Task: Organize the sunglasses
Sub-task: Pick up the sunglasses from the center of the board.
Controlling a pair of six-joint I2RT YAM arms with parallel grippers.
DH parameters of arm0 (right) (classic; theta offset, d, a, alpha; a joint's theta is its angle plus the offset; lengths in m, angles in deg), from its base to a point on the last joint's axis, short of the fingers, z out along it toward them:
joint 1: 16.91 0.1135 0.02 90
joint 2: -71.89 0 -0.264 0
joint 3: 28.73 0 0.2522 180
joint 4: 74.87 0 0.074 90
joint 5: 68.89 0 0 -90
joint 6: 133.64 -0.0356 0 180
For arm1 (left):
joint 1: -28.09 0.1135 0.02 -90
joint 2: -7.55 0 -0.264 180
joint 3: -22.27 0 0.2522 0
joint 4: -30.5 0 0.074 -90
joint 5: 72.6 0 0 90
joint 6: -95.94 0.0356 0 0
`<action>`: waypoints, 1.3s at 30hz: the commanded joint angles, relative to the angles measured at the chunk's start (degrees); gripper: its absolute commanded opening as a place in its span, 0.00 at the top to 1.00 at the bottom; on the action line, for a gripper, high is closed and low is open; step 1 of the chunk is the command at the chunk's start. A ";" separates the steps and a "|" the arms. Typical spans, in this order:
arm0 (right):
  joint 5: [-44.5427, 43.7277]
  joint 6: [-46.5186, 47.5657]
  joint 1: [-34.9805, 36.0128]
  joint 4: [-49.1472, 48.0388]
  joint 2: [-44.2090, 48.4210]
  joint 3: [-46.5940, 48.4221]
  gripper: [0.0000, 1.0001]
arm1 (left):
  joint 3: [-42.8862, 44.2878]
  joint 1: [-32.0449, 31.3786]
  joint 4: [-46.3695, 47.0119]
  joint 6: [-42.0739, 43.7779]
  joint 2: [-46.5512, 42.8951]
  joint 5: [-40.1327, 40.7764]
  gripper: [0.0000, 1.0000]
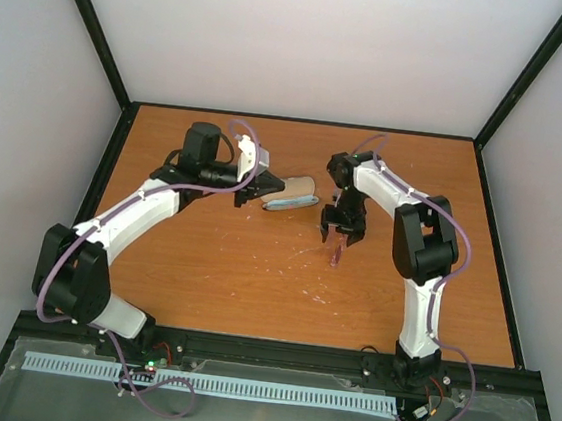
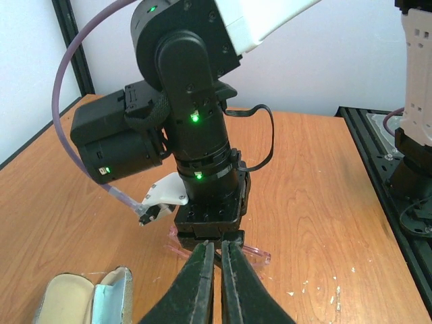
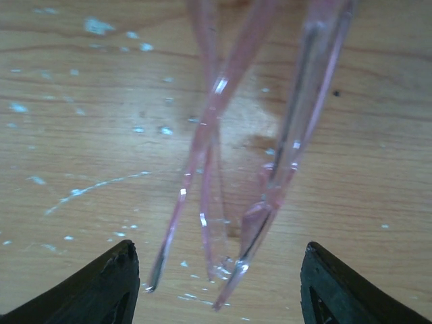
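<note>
The sunglasses (image 3: 229, 169) have a translucent pinkish frame and thin temple arms, and they lie on the wooden table. My right gripper (image 3: 219, 277) is open and hangs just above them, with one finger on each side and touching nothing. From above, the right gripper (image 1: 342, 235) is over the sunglasses (image 1: 334, 256) near the table's middle. My left gripper (image 2: 217, 253) is shut and empty. It points at the right gripper, and the sunglasses (image 2: 258, 255) show beneath it. The left gripper (image 1: 253, 190) is high above the table.
A tan oval case (image 1: 295, 188) lies open left of the sunglasses, with pale blue lining or cloth (image 1: 292, 205) along its near side. It also shows in the left wrist view (image 2: 67, 297). Black frame rails (image 1: 276, 349) border the table (image 1: 254, 278).
</note>
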 commanded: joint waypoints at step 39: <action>-13.56 -6.96 4.17 6.03 -9.44 6.79 0.72 | -6.82 3.17 7.36 -1.83 -6.03 -0.09 0.92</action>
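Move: The sunglasses lie on the board almost directly under the open right fingers, about 4 cm below the hand point, their middle some 2 cm ahead and 1 cm to its right. The open tan case stands roughly 11 cm left and 9 cm farther out from that hand, with the blue cloth along its near side about 10 cm left and 7 cm ahead. From the left hand the sunglasses are some 15 cm to the right, 1 cm ahead and about 22 cm down. Down by about 3 cm onto the sunglasses goes the right hand, with a small sway left and then slightly right, its fingertips swinging some 15 degrees to the right, so that it points more nearly straight down. Near the bottom its fingers close and pinch the sunglasses from both sides. The left hand, still shut and high, backs off about 2 cm to the left. ##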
